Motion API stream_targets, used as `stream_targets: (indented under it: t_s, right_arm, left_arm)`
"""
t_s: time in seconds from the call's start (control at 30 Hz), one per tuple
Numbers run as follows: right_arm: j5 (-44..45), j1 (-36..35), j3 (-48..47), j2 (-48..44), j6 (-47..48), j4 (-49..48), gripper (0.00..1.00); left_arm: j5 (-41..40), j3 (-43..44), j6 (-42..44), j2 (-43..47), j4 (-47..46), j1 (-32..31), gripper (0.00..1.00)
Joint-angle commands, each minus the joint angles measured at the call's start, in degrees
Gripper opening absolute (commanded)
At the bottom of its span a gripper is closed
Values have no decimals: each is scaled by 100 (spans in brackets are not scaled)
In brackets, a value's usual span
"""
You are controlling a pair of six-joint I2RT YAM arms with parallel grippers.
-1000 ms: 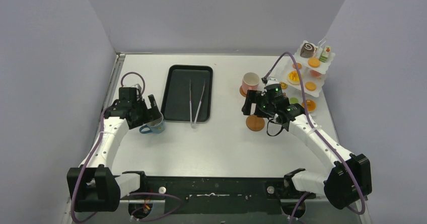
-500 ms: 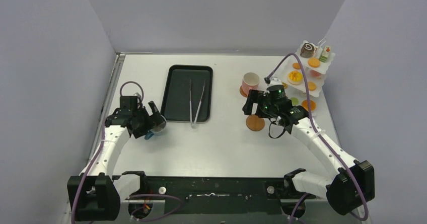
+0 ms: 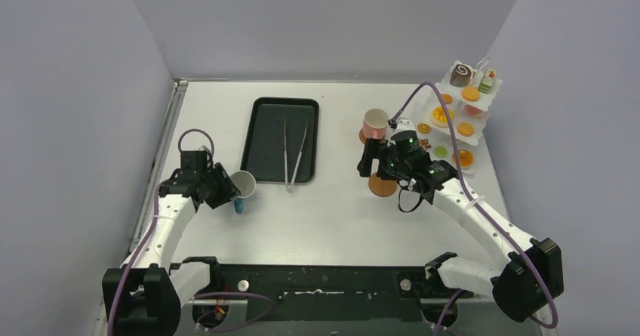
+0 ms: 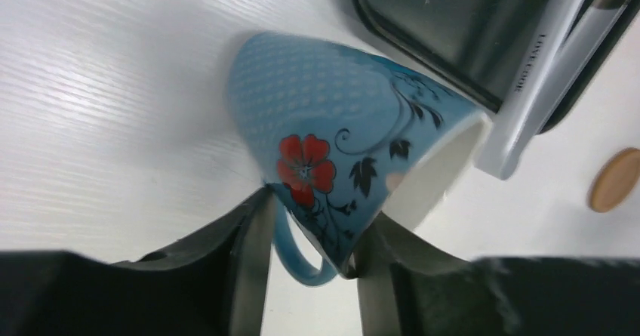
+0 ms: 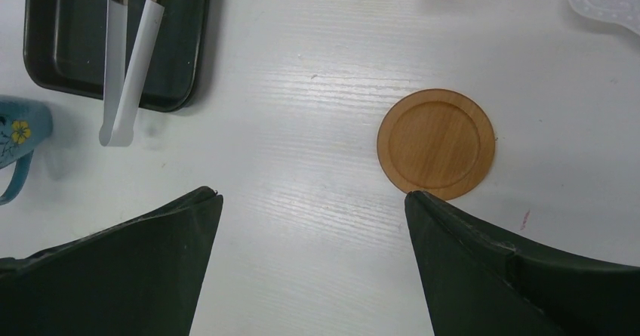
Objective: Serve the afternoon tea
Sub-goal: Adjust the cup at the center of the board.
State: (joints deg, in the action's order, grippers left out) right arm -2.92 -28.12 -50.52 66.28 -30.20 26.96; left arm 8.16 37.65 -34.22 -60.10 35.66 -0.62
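The blue cup (image 4: pixel 340 140), painted with a red flower, stands about upright, its white mouth (image 3: pixel 243 183) facing up. My left gripper (image 4: pixel 321 211) (image 3: pixel 230 191) is shut on it, one finger at the handle's root and the other on the wall near the rim. The pink cup (image 3: pixel 375 123) stands upright at the back right. Toy pastries, among them a chocolate swirl roll (image 3: pixel 460 73) and an orange tart (image 3: pixel 441 115), sit on a white tiered stand (image 3: pixel 483 106). My right gripper (image 5: pixel 311 195) (image 3: pixel 371 168) stands open over bare table, its right fingertip beside a wooden coaster (image 5: pixel 436 143).
The black tray (image 3: pixel 260 143) lies mid-table with the metal tongs (image 3: pixel 294 155) across it, their joined end over its near edge (image 5: pixel 124 64). The coaster (image 3: pixel 383 186) lies in front of the pink cup. Grey walls close in the left, back and right.
My left gripper has closed on the blue cup and drawn slightly toward the near side. The cup's handle has turned from the left to the near side. My right gripper has drifted a little left.
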Motion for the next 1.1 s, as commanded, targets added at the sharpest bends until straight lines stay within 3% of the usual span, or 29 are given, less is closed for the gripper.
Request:
stream_targets:
  t_s: [0.0,0.1,0.2,0.63,0.8,0.97,1.07]
  right_arm:
    - [261,-137,-19,-142,-83,-156,98]
    - [274,-179,-10,-150,-83,-156,98]
    - [263,-199,-2,-166,-56,-167,98]
    - [274,-617,29,-80,-227,-410,99]
    - [475,-882,13,-94,-302,-425,99]
    - [635,-1022,17,-138,-318,-383,99]
    - [675,-1046,80,-183,-337,-406,99]
  left_arm:
    - [-135,277,113,-166,-435,189,30]
    - [-124,436,241,-285,-303,205,17]
    - [-94,533,322,-186,-209,209,11]
    - [271,621,18,368,92,195,9]
    - [515,548,-464,602,347,179,10]
    - [110,672,-835,888,1132,107,13]
    - [-359,805,-992,1004,1626,-316,14]
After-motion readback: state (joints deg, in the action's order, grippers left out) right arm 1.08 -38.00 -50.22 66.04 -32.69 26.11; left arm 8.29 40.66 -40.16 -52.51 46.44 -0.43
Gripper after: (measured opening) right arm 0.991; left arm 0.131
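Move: The cup stands just ahead of the left gripper, its middle about 3 cm forward, 2 cm right and 3 cm lower; the half-open fingers are already at its near rim, beside the handle. The black tray's middle is some 16 cm ahead and 12 cm right of that gripper, and the tongs lying in it about 12 cm ahead and 15 cm right, both about 7 cm lower. From the right gripper the cup is some 38 cm left, 2 cm back and 10 cm lower. Ease the left gripper slightly left and down while closing the fingers to pinch the cup's near wall at the rim, beside the handle. Keep the pinch, lift about 3.5 cm, then draw back some 2 cm towards the base as the lift ends. Meanwhile slide the open, empty right gripper level, about 4 cm left and somewhat back, towards the cup. ##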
